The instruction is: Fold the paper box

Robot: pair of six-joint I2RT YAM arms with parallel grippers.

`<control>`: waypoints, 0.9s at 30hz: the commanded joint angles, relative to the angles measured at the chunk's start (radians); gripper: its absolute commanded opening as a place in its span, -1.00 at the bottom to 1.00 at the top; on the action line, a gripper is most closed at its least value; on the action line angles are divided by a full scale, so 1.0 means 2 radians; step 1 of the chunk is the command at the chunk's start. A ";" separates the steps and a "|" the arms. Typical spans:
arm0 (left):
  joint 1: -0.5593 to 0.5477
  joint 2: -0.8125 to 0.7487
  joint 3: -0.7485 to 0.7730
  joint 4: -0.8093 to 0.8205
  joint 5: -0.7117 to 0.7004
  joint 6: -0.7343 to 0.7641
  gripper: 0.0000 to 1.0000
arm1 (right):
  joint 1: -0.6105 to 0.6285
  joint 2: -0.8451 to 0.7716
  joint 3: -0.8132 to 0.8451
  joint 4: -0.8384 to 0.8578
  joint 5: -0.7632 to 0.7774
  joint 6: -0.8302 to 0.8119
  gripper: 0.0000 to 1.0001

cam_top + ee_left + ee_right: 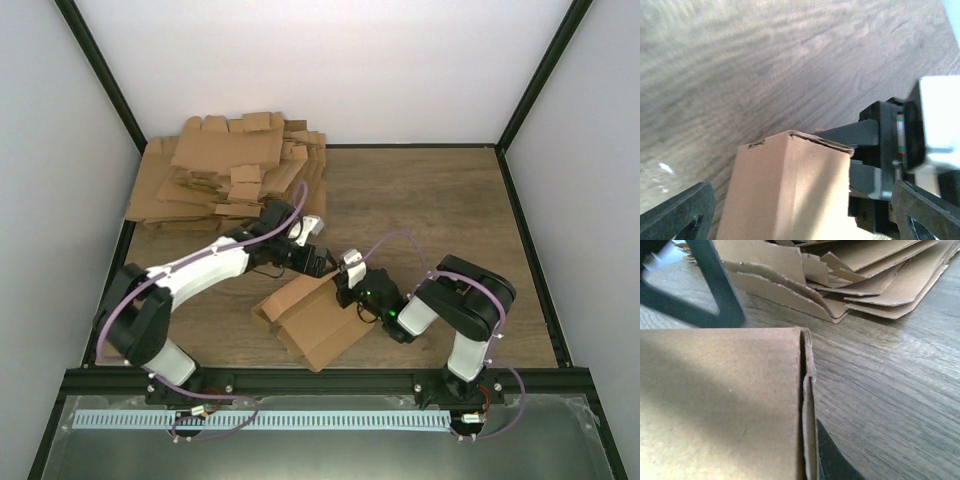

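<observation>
The paper box (315, 320) is a brown cardboard carton, partly folded, lying tilted on the wooden table between the two arms. My left gripper (308, 256) hovers at its far end and is open. In the left wrist view its fingers (682, 212) stand wide on either side of the box (787, 190) and touch neither side. My right gripper (350, 282) is at the box's right far corner. In the right wrist view one dark finger (832, 460) presses the box's thin side wall (809, 430). The other finger is hidden behind the cardboard.
A big pile of flat cardboard blanks (225, 170) lies at the back left, also visible in the right wrist view (865, 270). White walls and a black frame close in the table (450, 210). The right gripper's body (890, 150) sits just beside the box.
</observation>
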 commanded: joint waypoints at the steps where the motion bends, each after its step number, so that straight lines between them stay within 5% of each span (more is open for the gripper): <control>1: -0.001 -0.075 0.040 -0.038 -0.070 0.003 1.00 | 0.002 -0.036 0.009 -0.022 0.035 0.013 -0.99; 10: -0.001 -0.214 0.057 -0.092 -0.153 -0.002 1.00 | -0.001 -0.115 0.028 -0.147 0.132 0.095 -0.99; 16: 0.001 -0.305 0.030 -0.130 -0.242 -0.078 1.00 | -0.043 -0.181 0.043 -0.229 0.105 0.167 -0.99; 27: 0.001 -0.363 0.059 -0.205 -0.158 -0.120 1.00 | -0.152 -0.253 0.042 -0.322 0.041 0.323 -0.99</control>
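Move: The paper box is already pinched at its far right corner in the right gripper; its middle sits about 9 cm back, 5 cm to the left and some 3 cm below that hand. The open left gripper is right beside it, 3 cm ahead, 1 cm left and 4 cm higher. From the left hand the box middle lies some 12 cm back, 2 cm left and 7 cm below, and the cardboard stack 24 cm ahead, 23 cm left and 8 cm below. The box corner stays pinched in the shut right gripper, which carries it up and then mostly to the right, some 11 cm right, 7 cm up and 6 cm forward, turning about 30 degrees clockwise and tilting on the way. The left hand, fingers staying wide open, climbs steeply away from the box, about 20 cm, swings left towards the stack's side, and turns counter-clockwise. ##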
